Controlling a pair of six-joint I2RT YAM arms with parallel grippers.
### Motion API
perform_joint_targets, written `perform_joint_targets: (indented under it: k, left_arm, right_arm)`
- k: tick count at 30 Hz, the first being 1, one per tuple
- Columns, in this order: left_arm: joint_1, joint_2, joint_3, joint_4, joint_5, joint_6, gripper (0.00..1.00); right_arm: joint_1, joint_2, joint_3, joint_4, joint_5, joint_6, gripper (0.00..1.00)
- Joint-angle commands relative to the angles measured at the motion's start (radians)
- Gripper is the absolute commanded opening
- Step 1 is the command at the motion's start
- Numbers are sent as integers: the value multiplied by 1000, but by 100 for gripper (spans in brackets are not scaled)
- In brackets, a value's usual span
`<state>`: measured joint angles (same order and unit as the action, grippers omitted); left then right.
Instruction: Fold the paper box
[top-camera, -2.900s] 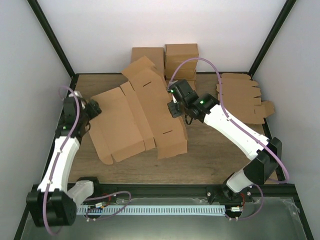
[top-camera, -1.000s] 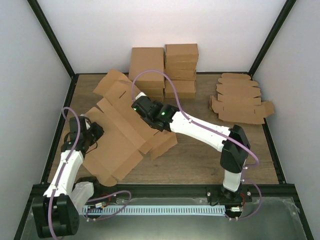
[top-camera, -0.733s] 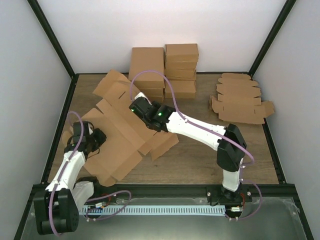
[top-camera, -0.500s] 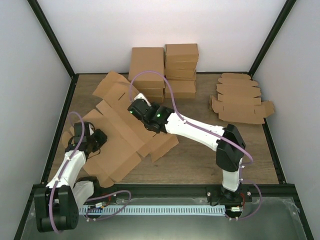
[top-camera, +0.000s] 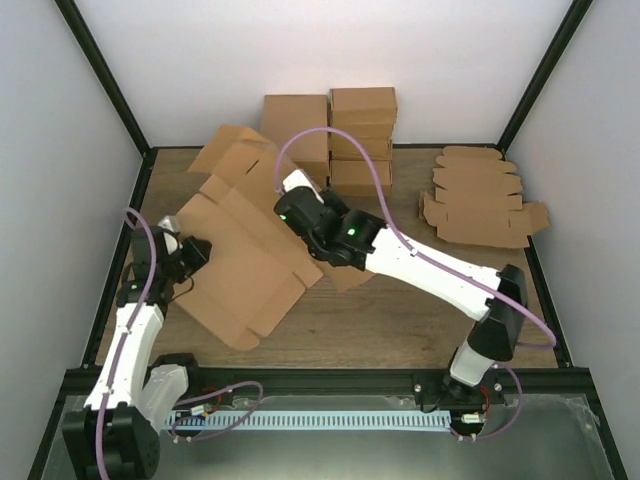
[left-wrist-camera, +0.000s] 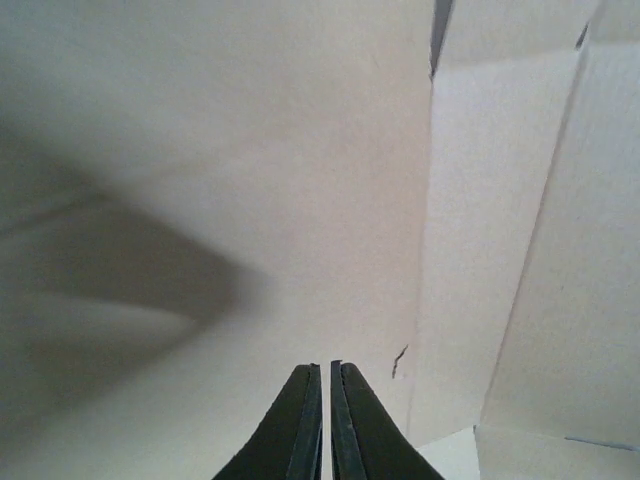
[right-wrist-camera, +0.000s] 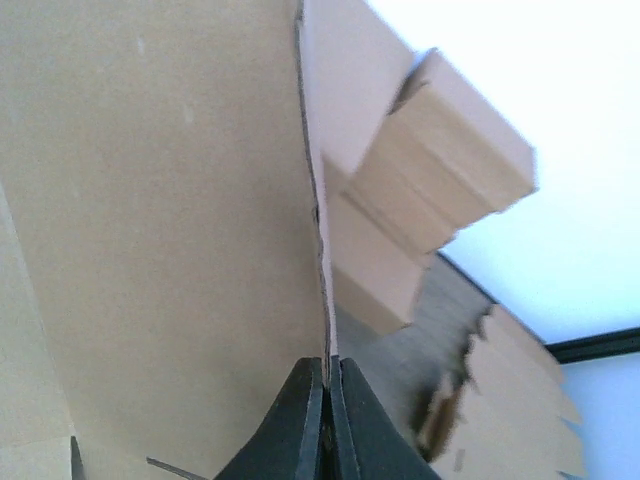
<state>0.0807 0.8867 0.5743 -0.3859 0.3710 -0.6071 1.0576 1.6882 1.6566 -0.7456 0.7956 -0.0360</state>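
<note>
The paper box (top-camera: 250, 265) is a large brown creased sheet lying tilted across the left half of the table, its far panels raised. My right gripper (top-camera: 290, 200) is shut on the upright edge of one panel; the right wrist view shows that thin edge (right-wrist-camera: 322, 250) pinched between the fingertips (right-wrist-camera: 327, 366). My left gripper (top-camera: 197, 252) is at the sheet's left side. In the left wrist view its jaws (left-wrist-camera: 326, 366) are shut with only a hairline gap and nothing between them, and pale cardboard (left-wrist-camera: 250, 200) fills the view ahead.
Stacks of small folded brown boxes (top-camera: 330, 125) stand at the back wall, also seen in the right wrist view (right-wrist-camera: 440, 170). A pile of flat blanks with rounded tabs (top-camera: 480, 205) lies at the back right. Black frame posts line the table's sides.
My right gripper has moved back and to the right with the panel edge, raising and turning the sheet. My left gripper has shifted slightly toward the back along the sheet's left side.
</note>
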Motion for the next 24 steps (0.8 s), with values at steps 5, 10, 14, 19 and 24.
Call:
perform_joint_targets:
  k: [5,10,14,19,24]
  left_arm:
    - [-4,-62,104,-75,22,52,7]
    - [-4,-77,134,-105,29,69,7]
    - [-5,-103,145,-119,29,69,7]
    - [-6,-120,154,-138,30,73,7]
    - [-6,-143,179,-174,-5,105,8]
  right_arm:
    - [5,-121,-135,206,214,-405,1]
    - [1,-266,-232,335,89,-671,1]
    - [0,-405,-292,368,-141,-839,1]
    - [2,-422,-363,424,-211,-866,1]
    - [2,-321,-388,438,-215,-832,1]
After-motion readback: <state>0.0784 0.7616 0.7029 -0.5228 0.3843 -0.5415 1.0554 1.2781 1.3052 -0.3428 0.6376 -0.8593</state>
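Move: The right gripper already pinches the paper box's edge; the sheet's middle lies about 9 cm to its left, 3 cm back and some 14 cm lower. The open table it is being swung over is roughly 10 cm back and 28 cm below. The large box stack stands about 24 cm ahead and 2 cm left, the small box stack 26 cm ahead and 14 cm right, both some 21 cm lower. From the nearly shut left gripper, the paper box's middle is about 9 cm right, 1 cm ahead and 2 cm below. Keep the pinch on the paper box's edge and swing the right gripper first to the right, then up and back towards the robot, ending about 8 cm higher with a slight dip at the finish; roll its left side down, tip the fingers up and turn it counter-clockwise some 25 degrees. Raise the left gripper about 6 cm, quickly at first, fingers still nearly shut, beside the sheet's left part. ##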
